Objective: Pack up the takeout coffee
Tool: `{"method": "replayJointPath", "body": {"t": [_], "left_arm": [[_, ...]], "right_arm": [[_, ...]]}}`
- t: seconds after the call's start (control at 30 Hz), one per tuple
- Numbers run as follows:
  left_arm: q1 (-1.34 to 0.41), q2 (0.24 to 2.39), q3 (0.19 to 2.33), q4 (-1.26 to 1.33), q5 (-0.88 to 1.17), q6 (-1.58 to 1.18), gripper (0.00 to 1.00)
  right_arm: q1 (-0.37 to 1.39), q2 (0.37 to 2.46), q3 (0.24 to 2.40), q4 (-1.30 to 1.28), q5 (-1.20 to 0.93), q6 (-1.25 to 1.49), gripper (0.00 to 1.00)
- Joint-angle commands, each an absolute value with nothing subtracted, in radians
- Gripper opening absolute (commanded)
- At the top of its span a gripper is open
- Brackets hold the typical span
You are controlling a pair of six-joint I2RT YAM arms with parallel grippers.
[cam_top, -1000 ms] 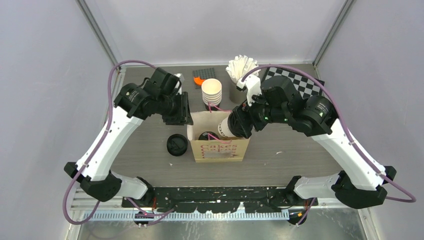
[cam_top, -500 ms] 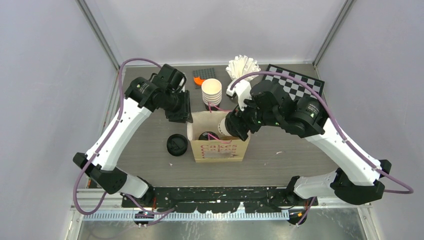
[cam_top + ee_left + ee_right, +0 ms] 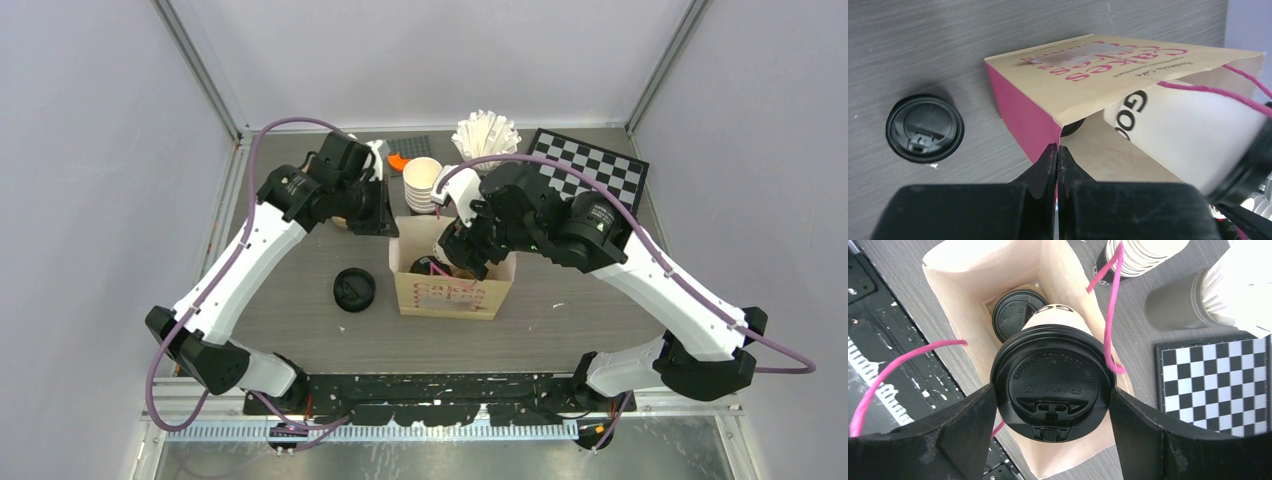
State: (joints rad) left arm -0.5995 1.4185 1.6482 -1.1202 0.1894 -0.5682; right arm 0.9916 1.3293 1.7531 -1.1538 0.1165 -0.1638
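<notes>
A tan paper bag (image 3: 455, 294) with pink print and pink handles stands open mid-table. My left gripper (image 3: 1057, 150) is shut on the bag's (image 3: 1083, 80) rim at its back left corner; the top view shows the left gripper (image 3: 390, 224) there. My right gripper (image 3: 1052, 391) is shut on a takeout coffee (image 3: 1052, 375), a cream cup with a black lid, gripped at the lid. That cup (image 3: 1193, 135) hangs tilted in the bag's mouth. A second takeout coffee (image 3: 1015, 310) stands inside the bag, on its floor.
A loose black lid (image 3: 354, 289) lies left of the bag. Behind the bag stand a stack of lidless cups (image 3: 422, 181) and a grey holder of white sticks (image 3: 484, 133). A checkerboard (image 3: 592, 176) lies back right, an orange piece (image 3: 398, 160) back centre.
My left gripper has closed on the bag's rim, and the bag has shifted a little to the right. The right gripper has carried its cup leftward over the bag's mouth.
</notes>
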Motion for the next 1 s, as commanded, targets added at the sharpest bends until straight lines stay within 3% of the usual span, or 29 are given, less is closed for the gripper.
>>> {"method": "replayJointPath", "body": {"t": [0.0,0.43,0.53,0.67,0.73,0.97], "left_arm": [[-0.591,1.369,1.641,-0.943,0.242,-0.525,0.00],[-0.578,1.373,1.575,-0.763,0.321,-0.426,0.00],[-0.580,1.374,1.580,-0.791,0.324,-0.434,0.09],[-0.578,1.357,1.577,-0.846,0.317,-0.477,0.35],[-0.578,1.340,1.578,-0.888,0.302,-0.515,0.43],[-0.578,1.274,1.557,-1.072,0.310,-0.610,0.49]], "right_arm": [[1.004,1.332,1.801,-1.100,0.180,-0.242,0.70],[1.005,1.323,1.653,-1.026,0.248,-0.319,0.69],[1.006,1.306,1.630,-1.019,0.247,-0.326,0.69],[1.013,1.287,1.606,-1.031,0.253,-0.334,0.69],[1.027,1.278,1.592,-1.044,0.260,-0.333,0.69],[1.106,1.231,1.492,-0.995,0.332,-0.313,0.69]]}}
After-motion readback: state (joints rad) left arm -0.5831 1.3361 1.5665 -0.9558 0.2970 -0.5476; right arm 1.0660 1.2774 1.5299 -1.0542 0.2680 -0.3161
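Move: Some 4 cm ahead of the right hand, 2 cm to its left and 6 cm below is the middle of the bag opening; the right hand already holds the lidded coffee cup slanting into it. The packed cup stands 5 cm ahead, 5 cm left and about 23 cm lower. The left hand already pinches the bag's left rim: the opening's middle is about 9 cm to its right and 1 cm back, the loose lid 10 cm left, level with it and 27 cm down. Lowering the held cup into the bag, the right hand first goes forward about 2 cm, then sinks some 4 cm and draws back, its fingers tipping to lean less leftward and more forward. The left hand carries the pinched rim forward and right about 4 cm, rising slightly, then opens about halfway, lets go and backs off, veering left. ##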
